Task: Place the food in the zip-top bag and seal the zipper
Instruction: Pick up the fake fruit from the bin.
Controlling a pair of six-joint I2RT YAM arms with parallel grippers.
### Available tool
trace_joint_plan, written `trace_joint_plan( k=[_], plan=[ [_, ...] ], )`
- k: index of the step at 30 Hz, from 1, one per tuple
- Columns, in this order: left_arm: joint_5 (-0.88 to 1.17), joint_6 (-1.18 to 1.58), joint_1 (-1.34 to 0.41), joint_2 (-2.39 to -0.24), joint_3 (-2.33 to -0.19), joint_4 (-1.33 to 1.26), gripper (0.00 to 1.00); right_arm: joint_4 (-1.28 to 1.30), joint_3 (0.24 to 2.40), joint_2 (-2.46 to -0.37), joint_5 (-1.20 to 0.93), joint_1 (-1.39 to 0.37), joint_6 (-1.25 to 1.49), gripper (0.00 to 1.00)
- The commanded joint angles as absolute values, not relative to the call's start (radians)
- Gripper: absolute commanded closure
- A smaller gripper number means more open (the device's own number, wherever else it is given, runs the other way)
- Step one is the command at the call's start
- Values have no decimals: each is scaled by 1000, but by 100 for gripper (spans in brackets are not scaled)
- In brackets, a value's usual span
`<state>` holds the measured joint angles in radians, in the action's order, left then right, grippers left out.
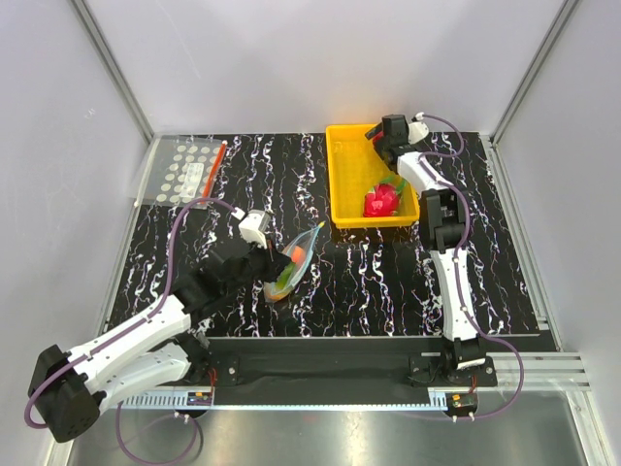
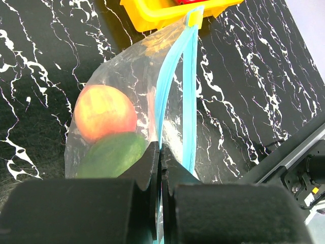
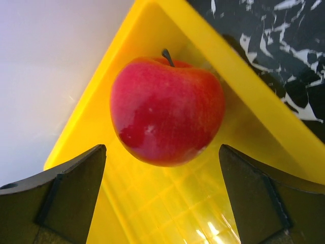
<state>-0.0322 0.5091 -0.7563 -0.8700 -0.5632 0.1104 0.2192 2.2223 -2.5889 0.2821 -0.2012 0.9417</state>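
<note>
The zip-top bag point(image 1: 303, 245) lies left of the table's middle, its mouth open. My left gripper point(image 2: 160, 148) is shut on its rim beside the pale blue zipper point(image 2: 189, 91). Through the clear film point(image 2: 119, 71) show a peach-orange fruit point(image 2: 105, 113) and an orange-and-green one point(image 2: 111, 154). My left gripper point(image 1: 270, 260) sits at the bag's near left side. The red apple point(image 3: 166, 109) rests in a corner of the yellow tray point(image 3: 238, 86). My right gripper point(image 3: 162, 152) hangs open just over the apple, one finger on each side, not touching it. My right gripper point(image 1: 376, 138) is over the tray's far end.
The yellow tray point(image 1: 342, 175) stands at the back middle, with a red-and-green toy point(image 1: 381, 200) at its near end. A flat white-dotted bag point(image 1: 184, 170) with a red strip lies at the far left. White walls close the table in.
</note>
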Motion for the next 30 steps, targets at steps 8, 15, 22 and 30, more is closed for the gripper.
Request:
trace_joint_plan(
  k=[8,15,22,30],
  plan=[
    [-17,508,-755,-850,-554,55,100,134,2322,-2663,477,-206,973,0],
    [-14,508,-755,-839,-555,57,100,-25,2219,-2634,557,-206,1017,0],
    [-23,505,-756,-844,-555,61,100,-50,2295,-2671,526,-210,965,37],
    [-26,505,-756,-851,-558,64,100,-213,2113,-2510,517,-244,793,38]
  ],
)
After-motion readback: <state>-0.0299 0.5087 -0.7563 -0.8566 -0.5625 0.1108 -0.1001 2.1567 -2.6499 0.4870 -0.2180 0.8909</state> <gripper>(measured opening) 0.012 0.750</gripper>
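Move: The red apple sits in the bin's far right corner, about 3 cm ahead of my open right fingertips, 2 cm to their right and a touch lower. The dragon fruit lies some 18 cm back from my right hand, in line with it; the bin's middle is about 12 cm back and 2 cm left. From my left hand, the apple is roughly 42 cm ahead, 28 cm right and 10 cm down. I ease my right hand about 3 cm forward and 2 cm right around the apple, nearly level, turning it some 10 degrees clockwise while the fingers tip up by as much. Then I close about a quarter of the way, until the pads pinch the apple from both sides and stop on it. My left hand keeps its hold on the bag. ##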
